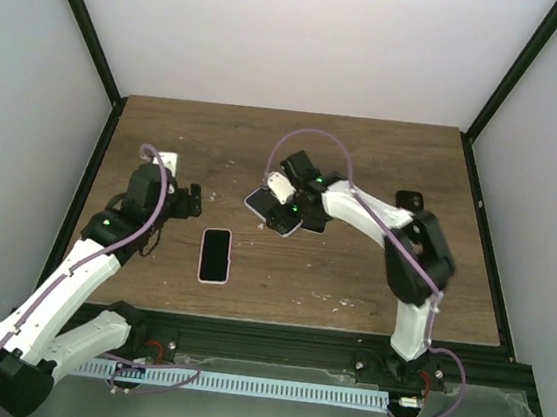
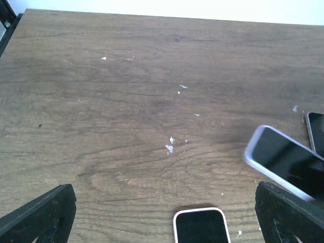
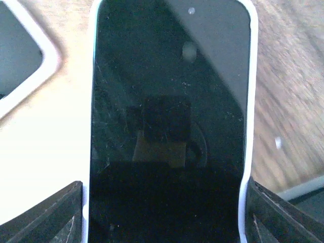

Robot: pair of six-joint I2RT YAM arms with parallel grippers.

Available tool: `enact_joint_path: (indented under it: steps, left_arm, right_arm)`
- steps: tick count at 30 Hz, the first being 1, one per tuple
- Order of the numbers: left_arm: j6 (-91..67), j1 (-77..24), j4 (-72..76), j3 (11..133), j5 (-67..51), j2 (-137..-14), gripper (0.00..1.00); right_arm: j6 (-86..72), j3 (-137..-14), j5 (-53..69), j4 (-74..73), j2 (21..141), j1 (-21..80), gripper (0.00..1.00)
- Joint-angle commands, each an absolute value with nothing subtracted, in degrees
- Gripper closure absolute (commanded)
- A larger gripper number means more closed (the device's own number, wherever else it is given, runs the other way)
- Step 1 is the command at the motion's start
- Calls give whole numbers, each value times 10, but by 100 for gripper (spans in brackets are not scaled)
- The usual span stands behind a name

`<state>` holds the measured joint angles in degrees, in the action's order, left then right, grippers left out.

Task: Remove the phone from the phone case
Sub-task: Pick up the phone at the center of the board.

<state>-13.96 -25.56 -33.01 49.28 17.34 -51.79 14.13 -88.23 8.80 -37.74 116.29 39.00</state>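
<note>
A phone (image 3: 167,101) with a black screen sits in a white phone case (image 3: 248,101) and stands between the fingers of my right gripper (image 3: 164,202). Both pads press on the case's long edges. In the top view the right gripper (image 1: 281,207) holds this phone (image 1: 259,203) near the table's middle. From the left wrist it shows as a tilted phone (image 2: 283,162) raised off the wood. A second phone (image 1: 215,256) in a pale case lies flat nearer the front, also seen as a screen (image 2: 200,226). My left gripper (image 1: 192,205) is wide open and empty, just left of it.
A dark phone or case (image 1: 315,223) lies on the wooden table (image 1: 385,160) beside the right gripper, seen again as a dark slab (image 2: 316,131). The small white piece at the left rear is part of my left gripper. Black frame rails (image 1: 482,191) border the table.
</note>
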Motion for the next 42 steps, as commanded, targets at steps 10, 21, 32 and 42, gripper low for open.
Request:
enact_joint_path:
  steps: [10, 21, 32, 42]
  left_arm:
    - [-422, -313, 111, 328, -160, -499, 26]
    - [-454, -429, 146, 364, -34, -619, 33]
    - [-482, -435, 253, 398, -38, -723, 43]
    - [-504, -436, 296, 438, -83, -791, 71]
  right_arm:
    - [82, -487, 194, -73, 714, 360, 43]
    - [65, -478, 210, -50, 683, 351, 43]
    - [60, -475, 194, -37, 687, 351, 43]
    - [67, -468, 173, -27, 682, 350, 43]
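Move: The cased phone is already pinched in the right hand, its middle some 2 cm ahead and 2 cm left of that hand point. From the open left hand it lies about 22 cm right, 8 cm ahead and 16 cm down. The bare phone is about 5 cm ahead, 9 cm right and 5 cm below the right hand. The pink-cased phone sits 5 cm back, 6 cm right and 21 cm below the left hand. Keeping its pinch on the cased phone, the right hand lifts it quickly about 13 cm, draws back 8 and right 6, turning its fingers leftward, then nearly stills. The left hand sweeps 23 cm right towards it, rolls some 50 degrees with its left side dropping, dips back and comes forward, its fingers closing most of the way around the phone's left edge. ##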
